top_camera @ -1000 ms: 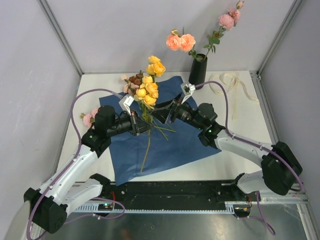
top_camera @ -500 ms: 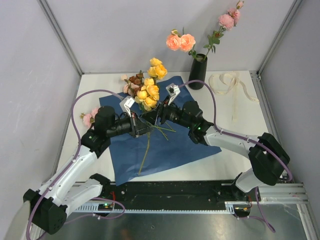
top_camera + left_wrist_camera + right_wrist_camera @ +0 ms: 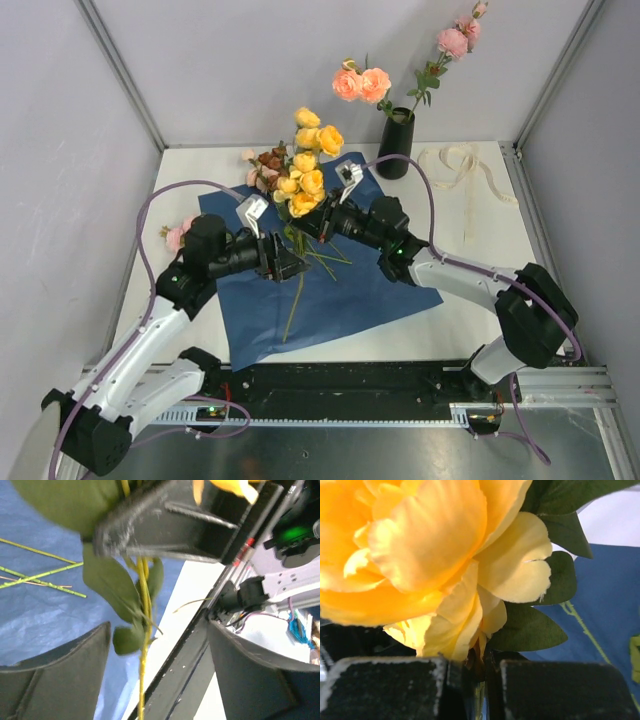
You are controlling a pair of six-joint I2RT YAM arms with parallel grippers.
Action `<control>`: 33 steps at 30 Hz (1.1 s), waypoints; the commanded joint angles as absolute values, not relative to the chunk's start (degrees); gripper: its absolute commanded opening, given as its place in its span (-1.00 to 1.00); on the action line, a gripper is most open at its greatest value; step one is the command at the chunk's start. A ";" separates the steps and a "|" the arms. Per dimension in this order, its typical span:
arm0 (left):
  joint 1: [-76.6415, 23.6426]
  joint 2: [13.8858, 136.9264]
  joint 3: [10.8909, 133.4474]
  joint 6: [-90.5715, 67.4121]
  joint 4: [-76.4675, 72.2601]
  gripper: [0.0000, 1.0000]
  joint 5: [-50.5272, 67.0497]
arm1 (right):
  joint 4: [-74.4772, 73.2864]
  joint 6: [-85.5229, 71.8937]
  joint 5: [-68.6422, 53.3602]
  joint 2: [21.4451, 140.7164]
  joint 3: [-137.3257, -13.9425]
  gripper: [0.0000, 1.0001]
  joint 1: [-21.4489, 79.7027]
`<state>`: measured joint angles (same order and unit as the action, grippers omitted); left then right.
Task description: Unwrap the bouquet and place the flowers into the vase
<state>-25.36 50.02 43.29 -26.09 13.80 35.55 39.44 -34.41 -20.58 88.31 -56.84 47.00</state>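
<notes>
A bunch of yellow flowers (image 3: 310, 160) (image 3: 420, 555) stands raised over the unfolded blue paper (image 3: 340, 290). My right gripper (image 3: 308, 228) (image 3: 480, 685) is shut on its stem just under the blooms. The stem (image 3: 294, 300) (image 3: 142, 645) hangs down between the fingers of my left gripper (image 3: 290, 264) (image 3: 157, 672), which is open and not touching it. The black vase (image 3: 395, 143) stands at the back of the table and holds pink and peach flowers (image 3: 362, 84). Brownish-red flowers (image 3: 268, 160) lie at the paper's back left corner. A pink flower (image 3: 178, 238) lies left of the paper.
The cream ribbon (image 3: 462, 166) lies loose on the white table, right of the vase. Loose green stems (image 3: 325, 255) (image 3: 40, 575) lie on the blue paper between the arms. The black base rail (image 3: 340, 385) runs along the near edge.
My right gripper moved in and shut on the yellow flowers' stem. My left gripper opened and let go of it. The yellow blooms rose slightly toward the back.
</notes>
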 commanded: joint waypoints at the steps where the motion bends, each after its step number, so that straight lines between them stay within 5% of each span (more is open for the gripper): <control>1: -25.58 46.77 46.44 -23.21 16.18 0.85 32.83 | 43.22 -32.73 -19.78 84.98 -59.28 -1.00 43.49; 17: -25.58 35.26 44.78 -17.55 25.43 0.99 12.19 | 31.23 2.29 -0.29 71.80 -68.00 -1.00 26.21; 33: -25.58 30.47 44.29 -17.24 25.82 0.99 6.15 | 34.18 13.04 4.03 92.00 -94.68 -1.00 14.74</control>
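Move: The right hand already grips the yellow flowers. The vase stands about 41 cm ahead of it, 25 cm to its right and 19 cm below. The peach roses hang out of the vase some 13 cm to the vase's left, and the pink roses lean about 9 cm to its right. The ribbon lies some 23 cm right of the vase, level with it. From the opening left hand the vase is about 48 cm ahead, 31 cm right and 13 cm lower. Right swings the gripped yellow flowers right, up and forward towards the vase, turning clockwise; opened left withdraws 9 cm left. ##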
